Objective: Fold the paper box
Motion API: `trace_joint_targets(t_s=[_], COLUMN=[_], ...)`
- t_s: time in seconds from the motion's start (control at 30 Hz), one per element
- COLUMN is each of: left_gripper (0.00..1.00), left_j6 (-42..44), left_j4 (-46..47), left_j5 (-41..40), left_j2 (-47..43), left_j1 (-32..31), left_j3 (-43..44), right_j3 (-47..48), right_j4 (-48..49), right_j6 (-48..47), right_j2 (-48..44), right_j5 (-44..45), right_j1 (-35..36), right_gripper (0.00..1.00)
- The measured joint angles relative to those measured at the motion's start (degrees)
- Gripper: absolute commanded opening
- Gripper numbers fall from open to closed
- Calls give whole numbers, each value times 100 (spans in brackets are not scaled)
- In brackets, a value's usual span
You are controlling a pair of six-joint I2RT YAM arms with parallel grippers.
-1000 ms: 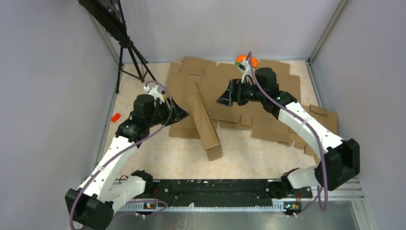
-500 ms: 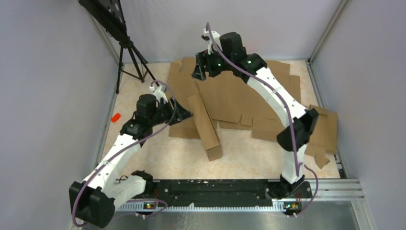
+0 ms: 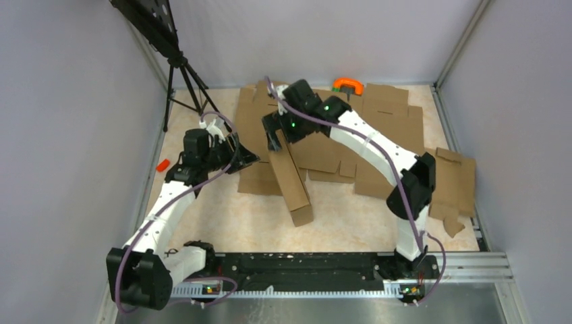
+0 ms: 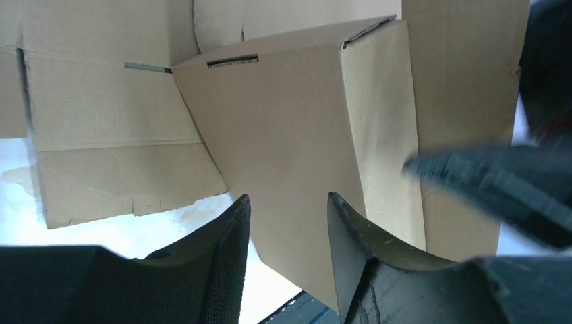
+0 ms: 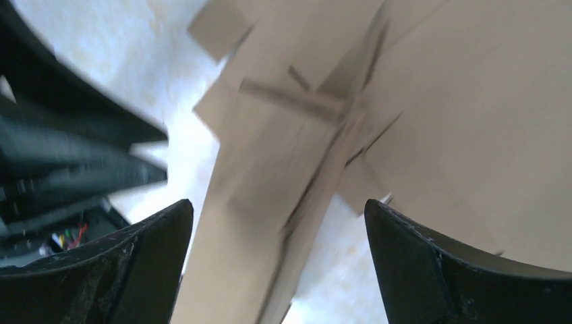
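The paper box is a long, narrow folded brown cardboard piece lying slantwise mid-table, its near end toward the arms. My left gripper sits just left of its far half, apart from it, jaws partly open and empty. In the left wrist view the box fills the space ahead of the left gripper. My right gripper hovers over the box's far end, open wide. The right wrist view is blurred, with the box below the right gripper.
Flat brown cardboard blanks cover the far and right part of the table. An orange clamp lies at the back. A black tripod stands at the far left, a small red piece beside the left wall.
The right arm swung from the back of the table down and left onto the box's far end, its jaws widening. The left gripper drew slightly left and narrowed.
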Motion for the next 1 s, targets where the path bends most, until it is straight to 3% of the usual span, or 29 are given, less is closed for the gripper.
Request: trace_joint_targets(t_s=[0.17,0.43,0.73,1.0], left_gripper=[45,36,0,0], left_j6=[-4,-332,-575,-553], left_j4=[59,490,717,616], left_j5=[254,820,680,380], left_j2=[28,348,229,-302], left_j1=[184,151,-514,-643], left_j3=[0,-140,-420,-984], right_j3=[-1502,-1572,-1574,-1856], right_j4=[203,175,-424,-442], right_j6=[514,1047,1606,1803], right_j2=[-1047,-1462,-1462,-1676], right_j5=[254,946,1539,2398], right_j1=[479,811,1445,1624], right_gripper=[98,99,99,99])
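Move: The folded paper box stands on edge, its narrow top running near to far. Its middle is about 8 cm back from my right hand, level with it sideways and some 14 cm below. From my left hand it is roughly 7 cm right, 2 cm back and 10 cm below. From my right hand, the right cardboard sheets lie about 12 cm ahead and 25 cm right; from my left hand, the left sheet lies about 14 cm ahead and 3 cm left. With fingers kept wide open astride the box's top, I draw my right hand back about 11 cm along it, quickly at first, then slower, turning some 10 degrees clockwise. Meanwhile I bring my half-open left hand back, right and down, about 6 to 7 cm in all, closer to the box's left face, and shut its fingers on nothing. I can't see either hand touching the box. ##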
